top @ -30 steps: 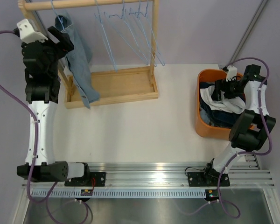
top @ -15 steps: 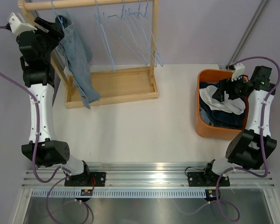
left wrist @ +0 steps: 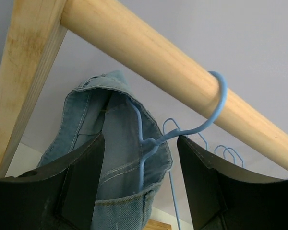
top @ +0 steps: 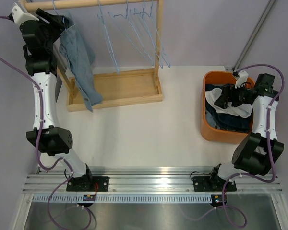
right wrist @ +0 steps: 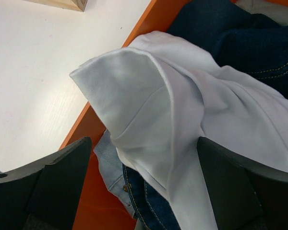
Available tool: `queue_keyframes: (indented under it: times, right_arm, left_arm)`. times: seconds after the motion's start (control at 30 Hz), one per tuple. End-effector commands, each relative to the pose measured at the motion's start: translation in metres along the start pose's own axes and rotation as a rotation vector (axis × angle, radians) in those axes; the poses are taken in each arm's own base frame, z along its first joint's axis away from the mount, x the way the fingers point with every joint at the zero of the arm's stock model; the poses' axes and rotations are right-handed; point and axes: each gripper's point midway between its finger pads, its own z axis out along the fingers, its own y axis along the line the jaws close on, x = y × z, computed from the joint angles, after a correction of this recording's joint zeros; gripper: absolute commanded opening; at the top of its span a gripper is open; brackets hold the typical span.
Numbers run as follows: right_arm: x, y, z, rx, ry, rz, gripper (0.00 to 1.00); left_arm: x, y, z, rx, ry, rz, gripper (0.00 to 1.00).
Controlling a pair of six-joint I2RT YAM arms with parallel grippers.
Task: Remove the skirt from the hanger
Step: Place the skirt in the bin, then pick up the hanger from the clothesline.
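Observation:
A blue denim skirt hangs from a light-blue wire hanger at the left end of the wooden rail. My left gripper is raised to the rail beside it. In the left wrist view, the left gripper is open. Its fingers straddle the skirt's waistband and the hanger's neck, with a thin gap on the right side. At the far right, my right gripper hovers open over the orange basket, holding nothing. The right gripper has white cloth below it.
Several empty blue hangers hang further right on the rail. The rack's wooden post stands just left of the skirt, and its tray base lies below. The basket wall encloses dark jeans and the white cloth.
My left arm has moved level toward the rail, bringing its gripper to the hanger top, and its jaws have narrowed around the waistband. The right gripper shifted slightly over the basket, still open.

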Motion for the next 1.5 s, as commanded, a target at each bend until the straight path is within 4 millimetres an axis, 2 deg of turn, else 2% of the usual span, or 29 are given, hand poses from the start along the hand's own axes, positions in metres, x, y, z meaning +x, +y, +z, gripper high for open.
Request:
queue_keyframes:
  times: [0.0, 0.2, 0.4, 0.47, 0.6, 0.83, 0.93, 0.97, 1.1, 1.33, 1.47]
  right_arm:
    - [-0.02, 0.01, -0.008, -0.014, -0.076, -0.043, 0.99]
    - [-0.023, 0.013, -0.008, -0.03, -0.088, -0.039, 1.0]
    - [-0.02, 0.015, -0.008, -0.035, -0.089, -0.04, 0.99]
    - [-0.019, 0.015, -0.008, -0.033, -0.09, -0.044, 1.0]
    - [-0.019, 0.017, -0.007, -0.039, -0.093, -0.039, 1.0]
    - [-0.02, 0.019, -0.008, -0.045, -0.099, -0.04, 1.0]
    - [-0.02, 0.019, -0.009, -0.045, -0.099, -0.042, 0.99]
    - [-0.02, 0.02, -0.009, -0.044, -0.1, -0.043, 1.0]
    - [-0.019, 0.021, -0.01, -0.045, -0.1, -0.038, 1.0]
    - [-0.018, 0.021, -0.01, -0.047, -0.099, -0.034, 1.0]
    - [-0.019, 0.022, -0.009, -0.056, -0.102, -0.029, 1.0]
  left_arm:
    - [-0.02, -0.005, 0.002, -0.006, -0.07, 0.055, 0.65]
    - [-0.008, -0.018, 0.011, 0.0, -0.088, 0.129, 0.68]
    - [0.0, -0.009, 0.02, -0.078, -0.114, 0.175, 0.67]
    - [-0.006, -0.014, 0.019, -0.063, -0.148, 0.19, 0.66]
    - [-0.004, -0.011, 0.023, -0.1, -0.179, 0.236, 0.63]
    - [-0.002, -0.014, 0.026, -0.104, -0.181, 0.229, 0.51]
    - [-0.009, -0.022, 0.023, -0.085, -0.191, 0.232, 0.31]
    - [-0.009, -0.022, 0.023, -0.083, -0.19, 0.233, 0.21]
    - [-0.016, -0.027, 0.018, -0.066, -0.205, 0.234, 0.02]
    - [-0.035, -0.047, 0.001, 0.008, -0.238, 0.265, 0.0]
    - [-0.054, -0.061, -0.019, 0.057, -0.27, 0.312, 0.0]
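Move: The neck of the last filled hanger, just under its hook, is about 4 cm ahead of the left hand and 2 cm to its right, at the same height. The rail runs some 5 cm above the neck, and the rack's left post meets the rail about 10 cm left of it. The pale denim skirt hangs below, its middle roughly 20 cm down; the nearest empty hanger is some 13 cm right of the neck. From the right hand, the neck lies about 20 cm ahead, 70 cm left and 30 cm higher. With its fingers still well open, the left hand eases forward about 3 cm under the rail towards the hanger's neck, drifting a little to its right and dipping about 2 cm before coming most of the way back up, while its left side rolls up some 15 degrees and it turns slightly counter-clockwise. It then stays nearly in place and closes its fingers fully, pinching the thin blue neck between the fingertips just below the hook. ##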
